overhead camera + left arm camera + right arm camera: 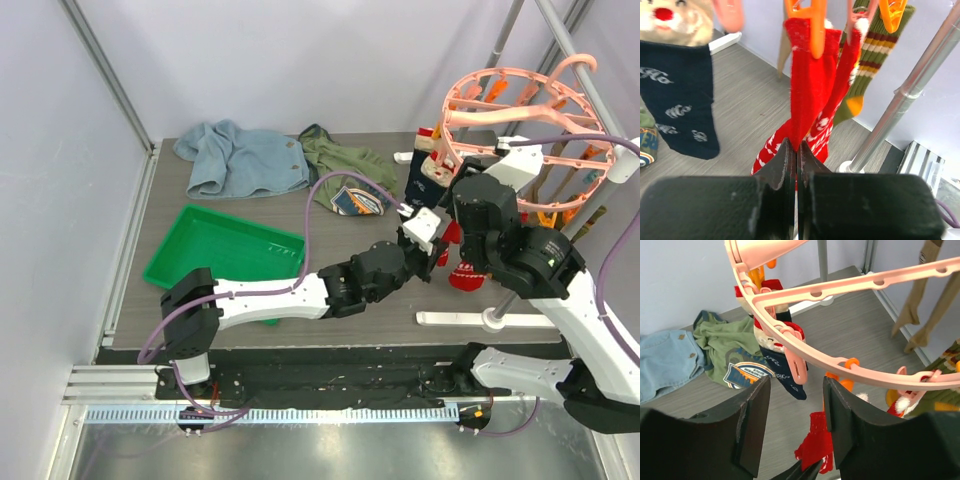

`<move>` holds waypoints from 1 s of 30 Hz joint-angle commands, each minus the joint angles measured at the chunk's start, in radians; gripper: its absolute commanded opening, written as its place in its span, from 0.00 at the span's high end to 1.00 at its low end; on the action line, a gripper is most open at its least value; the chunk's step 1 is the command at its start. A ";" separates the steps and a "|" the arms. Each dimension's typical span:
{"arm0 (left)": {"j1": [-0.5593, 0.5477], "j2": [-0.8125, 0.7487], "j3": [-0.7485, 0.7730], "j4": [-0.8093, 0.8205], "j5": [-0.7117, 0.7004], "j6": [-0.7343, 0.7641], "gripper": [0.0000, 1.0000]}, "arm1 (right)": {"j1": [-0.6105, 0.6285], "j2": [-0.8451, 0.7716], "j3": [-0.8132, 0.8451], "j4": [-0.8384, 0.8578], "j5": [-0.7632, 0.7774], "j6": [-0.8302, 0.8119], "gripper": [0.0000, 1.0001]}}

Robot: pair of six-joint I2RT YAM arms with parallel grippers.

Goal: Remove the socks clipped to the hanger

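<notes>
The salmon-pink hanger (520, 105) hangs at the right on the grey rack; its ring also crosses the right wrist view (840, 290). A red sock with white pattern (810, 85) hangs from an orange clip (816, 25). My left gripper (796, 147) is shut on that sock's lower edge; it also shows in the top view (437, 250). A navy patterned sock (680, 95) hangs to the left, and an olive striped sock with an orange toe (875, 50) to the right. My right gripper (797, 410) is open and empty just below the ring, above the red sock (817, 445).
A grey rack pole (910, 90) stands close on the right, on a white base (480, 320). A green tray (225, 255) lies on the table at left. A light-blue garment (235, 160) and an olive-green one (345, 170) lie at the back.
</notes>
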 commanded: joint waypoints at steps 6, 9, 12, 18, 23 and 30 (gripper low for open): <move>0.001 -0.047 0.063 -0.052 0.031 -0.050 1.00 | 0.002 -0.155 -0.034 0.013 -0.123 -0.022 0.46; -0.001 -0.055 0.080 -0.074 0.066 -0.098 1.00 | 0.002 -0.238 -0.040 0.025 -0.215 -0.077 0.37; 0.007 -0.052 0.129 -0.138 0.107 -0.124 1.00 | 0.002 -0.328 -0.065 0.062 -0.351 -0.209 0.30; 0.050 -0.067 0.171 -0.195 0.216 -0.245 1.00 | 0.001 -0.505 -0.178 0.120 -0.395 -0.343 0.30; 0.099 -0.094 0.166 -0.171 0.318 -0.386 1.00 | 0.001 -0.566 -0.278 0.128 -0.551 -0.338 0.31; 0.103 -0.098 0.234 -0.238 0.359 -0.455 1.00 | 0.001 -0.695 -0.511 0.218 -0.727 -0.454 0.23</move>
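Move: The left fingers hold the red sock; its orange clip sits about 3 cm ahead, 4 cm right and 8 cm above them. From the left hand, the navy sock hangs about 12 cm ahead and 2 cm left, roughly level, and a second red sock some 3 cm ahead, 13 cm right and 3 cm higher. From the right hand, the orange clip lies about 3 cm ahead, 4 cm right and 4 cm below. Right backs about 10 cm from the hanger, then sinks; left, still pinching the red sock, lifts 5 cm. ##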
